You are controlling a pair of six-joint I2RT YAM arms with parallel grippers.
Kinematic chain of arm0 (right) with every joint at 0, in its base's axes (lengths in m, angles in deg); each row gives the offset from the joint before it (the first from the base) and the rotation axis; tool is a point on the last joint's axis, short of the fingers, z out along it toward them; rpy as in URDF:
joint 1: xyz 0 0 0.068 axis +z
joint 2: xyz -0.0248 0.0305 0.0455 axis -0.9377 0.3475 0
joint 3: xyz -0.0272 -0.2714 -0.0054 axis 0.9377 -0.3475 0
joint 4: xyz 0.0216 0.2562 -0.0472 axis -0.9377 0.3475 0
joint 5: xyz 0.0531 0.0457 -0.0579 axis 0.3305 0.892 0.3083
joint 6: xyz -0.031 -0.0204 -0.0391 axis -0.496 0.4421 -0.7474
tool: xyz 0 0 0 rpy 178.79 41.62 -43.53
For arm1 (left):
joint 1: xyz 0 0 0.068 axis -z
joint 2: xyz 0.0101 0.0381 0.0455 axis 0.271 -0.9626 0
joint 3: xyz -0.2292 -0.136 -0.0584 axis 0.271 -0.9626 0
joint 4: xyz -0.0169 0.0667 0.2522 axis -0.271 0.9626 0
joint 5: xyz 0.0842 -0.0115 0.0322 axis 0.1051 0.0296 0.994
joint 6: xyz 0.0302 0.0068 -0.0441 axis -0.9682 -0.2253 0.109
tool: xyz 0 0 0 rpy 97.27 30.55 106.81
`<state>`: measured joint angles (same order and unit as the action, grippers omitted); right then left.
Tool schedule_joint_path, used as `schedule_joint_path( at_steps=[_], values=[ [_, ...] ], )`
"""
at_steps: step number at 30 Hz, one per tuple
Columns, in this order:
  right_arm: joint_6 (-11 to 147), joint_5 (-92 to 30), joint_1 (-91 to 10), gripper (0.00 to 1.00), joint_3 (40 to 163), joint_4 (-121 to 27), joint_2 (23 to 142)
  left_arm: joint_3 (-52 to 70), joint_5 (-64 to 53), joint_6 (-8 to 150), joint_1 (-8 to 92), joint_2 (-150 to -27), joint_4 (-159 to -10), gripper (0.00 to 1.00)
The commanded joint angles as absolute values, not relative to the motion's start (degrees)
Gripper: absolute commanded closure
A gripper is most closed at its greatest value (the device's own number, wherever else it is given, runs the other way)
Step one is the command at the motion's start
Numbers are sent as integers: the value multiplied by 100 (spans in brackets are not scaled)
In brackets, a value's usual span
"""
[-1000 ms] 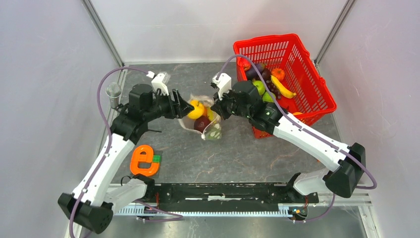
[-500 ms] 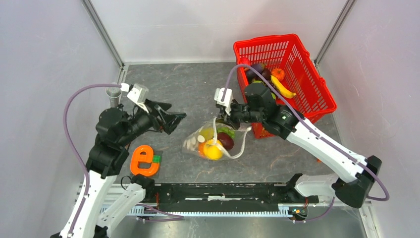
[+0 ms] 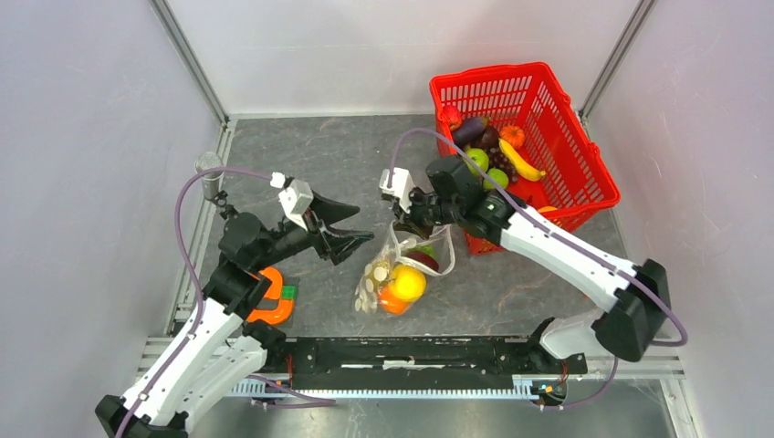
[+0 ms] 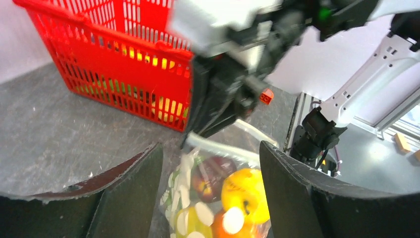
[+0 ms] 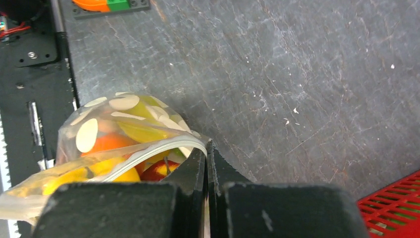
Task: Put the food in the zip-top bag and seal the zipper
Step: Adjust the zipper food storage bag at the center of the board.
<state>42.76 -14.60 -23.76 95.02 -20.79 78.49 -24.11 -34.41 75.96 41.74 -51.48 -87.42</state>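
Note:
The zip-top bag (image 3: 388, 278), clear with white dots, hangs slumped onto the table from my right gripper (image 3: 402, 224). That gripper is shut on the zipper (image 5: 148, 152) at one corner of the mouth. Food shows inside the bag: a yellow fruit (image 3: 408, 282), an orange one (image 3: 392, 303) and a dark red apple (image 5: 161, 171). The mouth gapes in a loop (image 3: 444, 260). My left gripper (image 3: 365, 222) stands open just left of the bag, holding nothing. In the left wrist view the bag (image 4: 208, 198) lies between and beyond its fingers (image 4: 133, 193).
The red mesh basket (image 3: 584, 182) stands at the back right with a banana (image 3: 520, 161), an eggplant (image 3: 470, 128) and other toy food in it. An orange e-shaped toy (image 3: 266, 299) lies by the left arm. A grey cylinder (image 3: 208, 169) stands at the table's left edge.
The left gripper drew back left from the bag, then swung toward it again. The bag dropped and now hangs from the right gripper, nearer the front.

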Motion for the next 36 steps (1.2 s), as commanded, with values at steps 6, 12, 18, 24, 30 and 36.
schedule_joint_path(
  at_steps=[6,12,18,24,30,36],
  values=[
    [4389,-1729,-2566,97,10974,-2120,9226,-3033,-1828,5963,5536,-5007,-9143,22],
    [4185,-1351,-2642,97,11315,-1967,9527,-3367,-1834,5830,5581,-4982,-9599,20],
    [3963,-1187,-2642,95,11014,-2081,9329,-3278,-1412,4987,5580,-5023,-9394,20],
    [3685,-1347,-2651,95,11089,-1907,9408,-3125,-1882,4463,5580,-5063,-8757,15],
    [3347,-1295,-2660,95,11089,-1665,9452,-2820,-1409,3972,5563,-4718,-7830,0],
    [3272,-1215,-2660,95,11229,-1535,9520,-2295,-1251,3557,5550,-5019,-6776,0]
  ],
)
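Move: The bag's open mouth is centred about 12 cm to the right of the empty left hand, some 3 cm back and 12 cm below it. The right hand already pinches the far-left part of the rim; from there the mouth's middle is about 6 cm back, 5 cm right and 4 cm down. Inside the bag, the yellow apple lies roughly 12 cm back of the right hand, 1 cm right and 12 cm down, with the orange about 15 cm back, straight below that hand's line and 16 cm down. Forward and somewhat left goes the right hand, about 7 cm in all, carrying the pinched rim, then it holds nearly still. The left hand, after a small swing back and right, sinks about 6 cm to the bag's mouth, easing forward again; it rolls some 30 degrees, clockwise seen from behind the hand, tips its fingers slightly down and spreads them from mostly to fully open around the near-left rim corner, not closing. ##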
